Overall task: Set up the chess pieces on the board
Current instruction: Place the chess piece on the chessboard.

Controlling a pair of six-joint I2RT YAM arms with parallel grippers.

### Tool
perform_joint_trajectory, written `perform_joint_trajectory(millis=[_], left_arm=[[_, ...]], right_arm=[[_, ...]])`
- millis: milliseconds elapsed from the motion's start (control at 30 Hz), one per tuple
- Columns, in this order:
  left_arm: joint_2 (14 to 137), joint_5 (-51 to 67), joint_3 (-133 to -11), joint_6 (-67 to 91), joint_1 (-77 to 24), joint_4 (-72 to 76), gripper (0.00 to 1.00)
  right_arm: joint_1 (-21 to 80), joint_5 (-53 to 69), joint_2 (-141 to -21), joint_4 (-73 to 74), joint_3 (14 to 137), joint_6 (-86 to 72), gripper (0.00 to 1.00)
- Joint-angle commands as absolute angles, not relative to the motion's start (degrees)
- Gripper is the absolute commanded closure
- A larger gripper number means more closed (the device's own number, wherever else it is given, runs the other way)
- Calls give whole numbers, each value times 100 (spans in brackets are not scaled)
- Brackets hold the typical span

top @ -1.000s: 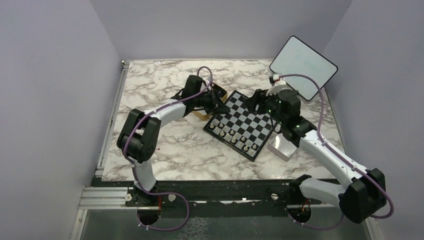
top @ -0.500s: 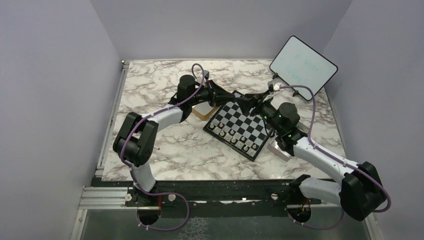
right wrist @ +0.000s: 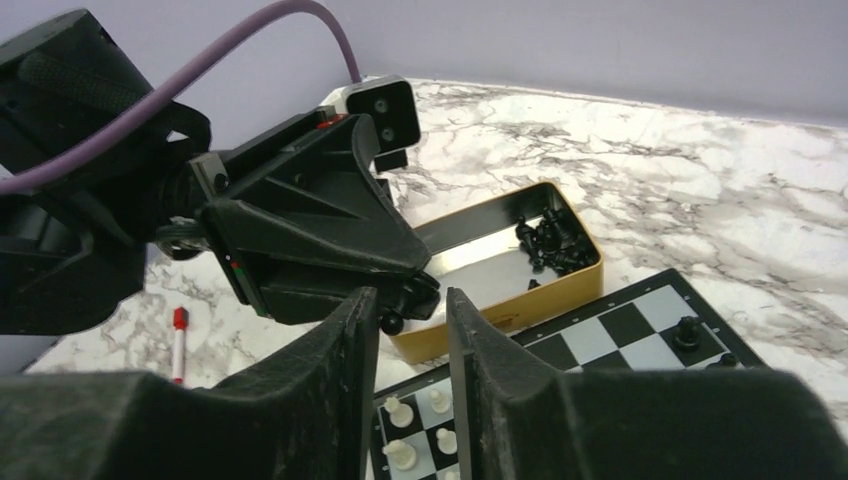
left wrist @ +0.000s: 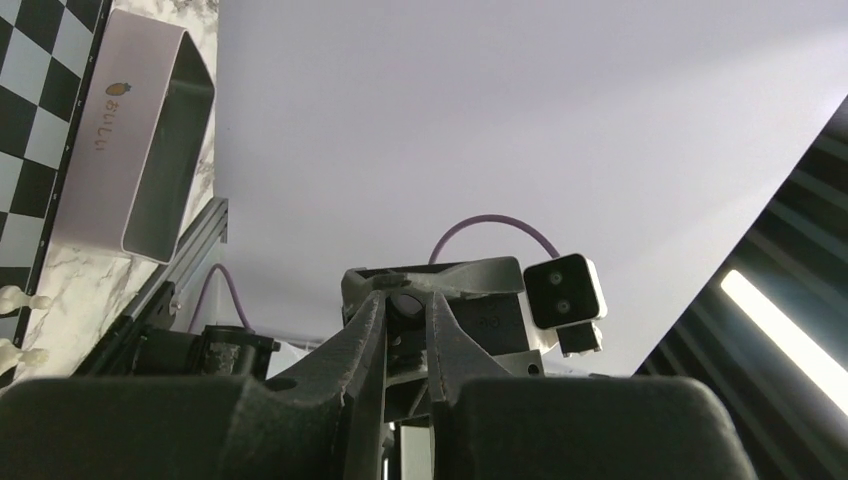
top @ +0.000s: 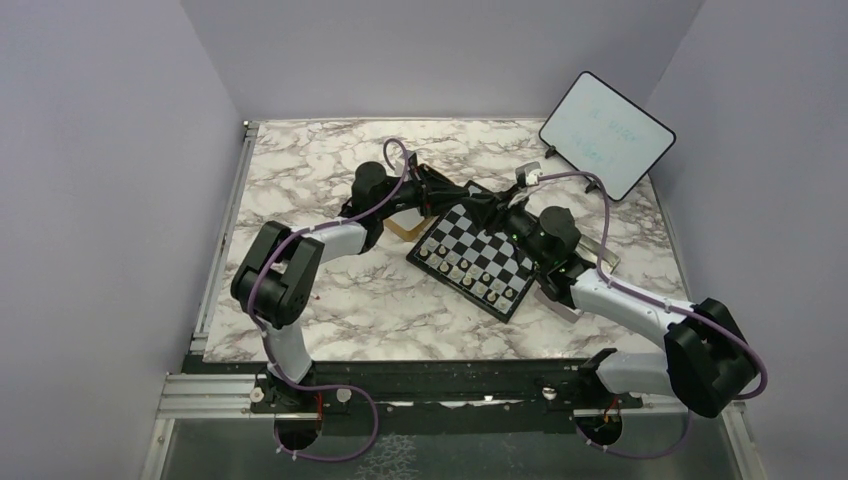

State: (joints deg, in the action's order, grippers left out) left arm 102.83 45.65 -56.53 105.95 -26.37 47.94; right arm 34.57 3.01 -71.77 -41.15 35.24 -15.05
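The board point(top: 480, 255) lies at the table's middle, with pale chess pieces point(right wrist: 400, 408) on its near rows and two black pieces point(right wrist: 686, 330) on far squares. More black pieces point(right wrist: 550, 240) lie in the gold tin point(right wrist: 500, 270). My left gripper point(top: 464, 191) hangs over the board's far corner, shut on a small black chess piece point(right wrist: 392, 322) whose round head points down. My right gripper point(right wrist: 410, 296) faces it tip to tip; its jaws stand apart, one on each side of the held piece, and I see no contact. In the left wrist view the fingers point(left wrist: 375, 335) are nearly together.
A white tablet point(top: 606, 135) leans at the back right. A pale open tin point(left wrist: 130, 150) lies beside the board under my right arm. A red-capped pen point(right wrist: 178, 345) lies on the marble left of the board.
The left arm rose higher over the board's far corner. My right gripper moved left to meet it, and its jaws narrowed.
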Motion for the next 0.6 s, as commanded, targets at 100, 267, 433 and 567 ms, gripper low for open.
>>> perform_joint_trajectory(millis=[100, 267, 433, 567], left_arm=[[10509, 4523, -5583, 11043, -2654, 5669, 92], [10596, 4485, -5583, 11122, -2672, 5830, 92], [10670, 4443, -5576, 11154, -2689, 5938, 92], [10788, 4508, -5658, 11121, -2688, 6002, 90]], right_arm=[[3531, 74, -7298, -4378, 3785, -1693, 68], [3569, -147, -7324, -4320, 3790, -1717, 72], [3568, -272, -7280, -4320, 3789, -1874, 89], [3573, -308, -7147, -4163, 3819, -2065, 99]])
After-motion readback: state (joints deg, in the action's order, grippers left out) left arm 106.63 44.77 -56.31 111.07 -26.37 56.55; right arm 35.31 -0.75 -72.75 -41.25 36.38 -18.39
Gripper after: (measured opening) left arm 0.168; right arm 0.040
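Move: Just off the right fingertips, about 1 cm ahead and 1 cm to their left at the same height, is the black chess piece; from the left hand, which grips it, its middle is about 1 cm to the right. Some 20 cm below the right hand, the chessboard's middle lies level with it and 8 cm to its right. The gold tray is about 12 cm ahead and 8 cm left, the placed black pieces 13 cm ahead and 10 cm right. Closing from partly open to almost shut, the right fingers come together around the free end of the black piece in mid-air, while that hand eases forward under 1 cm and turns only a few degrees. The left hand keeps its grip on the piece, holding it out sideways to the right and drifting forward about 1 cm. ##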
